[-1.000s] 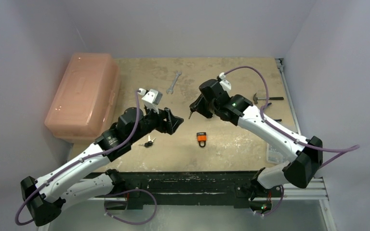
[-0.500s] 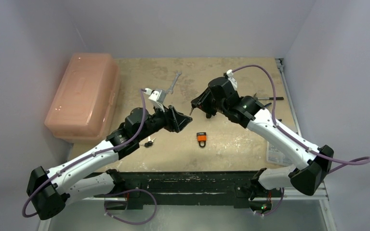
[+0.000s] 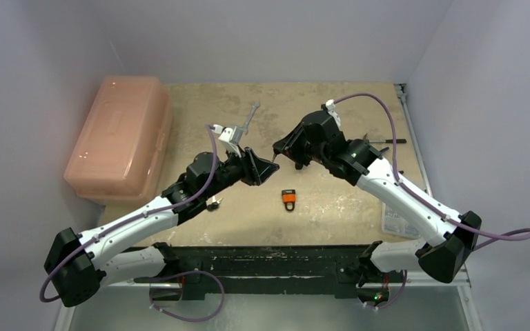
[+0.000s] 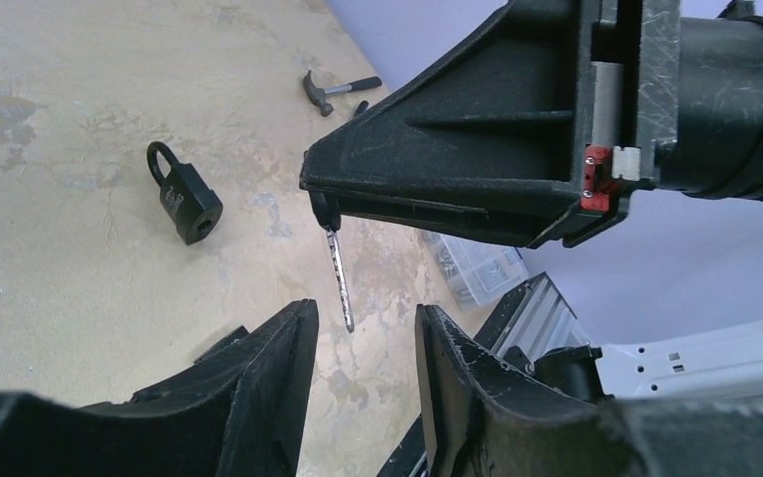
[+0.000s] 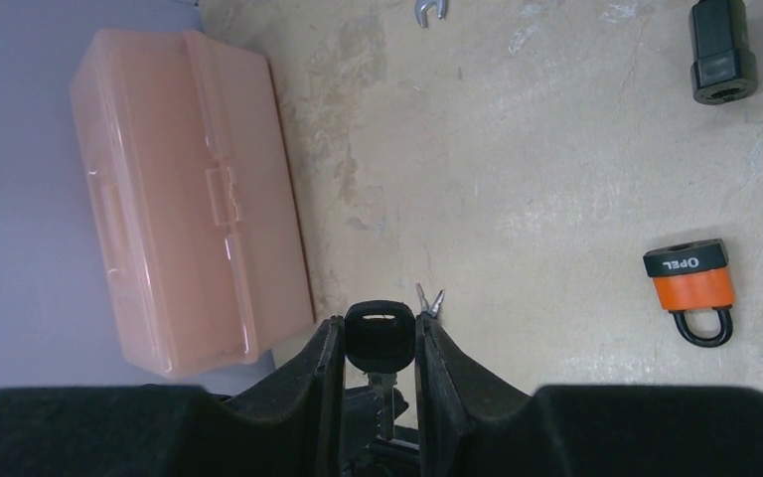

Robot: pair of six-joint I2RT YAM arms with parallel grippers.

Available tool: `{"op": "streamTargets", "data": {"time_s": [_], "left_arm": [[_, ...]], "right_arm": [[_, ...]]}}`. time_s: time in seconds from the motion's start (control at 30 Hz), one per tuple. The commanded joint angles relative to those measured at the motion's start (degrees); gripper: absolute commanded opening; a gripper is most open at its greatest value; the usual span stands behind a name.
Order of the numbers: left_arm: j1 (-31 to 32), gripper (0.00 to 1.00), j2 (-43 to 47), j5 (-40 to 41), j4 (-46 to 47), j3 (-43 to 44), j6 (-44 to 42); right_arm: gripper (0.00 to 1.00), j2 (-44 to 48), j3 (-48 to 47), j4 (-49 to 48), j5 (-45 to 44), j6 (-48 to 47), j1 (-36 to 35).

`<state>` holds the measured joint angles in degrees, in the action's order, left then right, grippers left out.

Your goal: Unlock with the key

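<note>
My right gripper (image 5: 380, 340) is shut on the black head of a key (image 5: 380, 333). In the left wrist view the key's silver blade (image 4: 339, 279) hangs down from it, its tip between the tips of my left gripper (image 4: 358, 333), which stands open and touches nothing. In the top view the two grippers meet above the table's middle, the left (image 3: 265, 171) just below the right (image 3: 279, 148). An orange padlock (image 3: 288, 199) (image 5: 690, 288) lies flat on the table close by. A black padlock (image 4: 185, 195) (image 5: 723, 52) lies farther off.
A pink plastic case (image 3: 119, 136) fills the table's left side. Spare keys (image 3: 212, 203) lie under the left arm. A wrench (image 3: 249, 117) lies at the back, a hammer (image 3: 379, 141) at the right, and a clear parts box (image 3: 393, 221) at the near right.
My left arm has reached right and forward until its fingers flank the key blade, and its jaws have narrowed. The right gripper rose slightly with the key, then held.
</note>
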<state>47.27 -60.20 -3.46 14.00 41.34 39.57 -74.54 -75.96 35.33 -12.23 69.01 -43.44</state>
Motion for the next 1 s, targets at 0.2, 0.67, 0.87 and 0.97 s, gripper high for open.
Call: {"op": "streamTargets", "data": {"time_s": [0.2,0.67,0.87,0.97], "left_arm": [[-0.3,0.21,-2.8,0.7,5.8,0.8,0.9],[-0.4,0.0,0.8,1.4,-6.1,6.9,2.6],[-0.5,0.0,4.3,-4.7,-21.2,14.7,2.1],[-0.5,0.0,5.2,-7.1,-30.5,20.8,3.0]], "right_arm": [[0.12,2.9,1.6,-1.6,0.5,-0.7,0.2],[0.98,10.5,9.8,-16.0,2.9,-18.3,0.2],[0.99,20.8,18.9,-33.0,11.8,-35.3,0.2],[0.98,28.5,24.1,-39.2,18.5,-43.2,0.2]]}}
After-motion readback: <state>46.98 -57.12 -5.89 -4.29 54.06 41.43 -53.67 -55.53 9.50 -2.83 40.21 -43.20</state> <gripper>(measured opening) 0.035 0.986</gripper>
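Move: Just off the left hand's half-open fingertips hangs the key, its middle some 3 cm ahead and 2 cm to the right, about level; the right hand already grips it by its black head. From the right hand, the left fingers are roughly 4 cm back, 2 cm left and 2 cm lower. The orange padlock lies on the table about 7 cm right, 1 cm ahead and 20 cm below the left hand, the black padlock 11 cm right and 16 cm ahead. Easing forward and about 1 cm down to the key, the left hand closes its fingers on the blade while the right hand keeps its place and its hold on the head. Only then do the right fingers spring wide open and let go; that hand draws back and up about 6 cm, tilting its fingers upward some 30 degrees. The left hand, gripping still, rises about 7 cm and backs off slightly. ##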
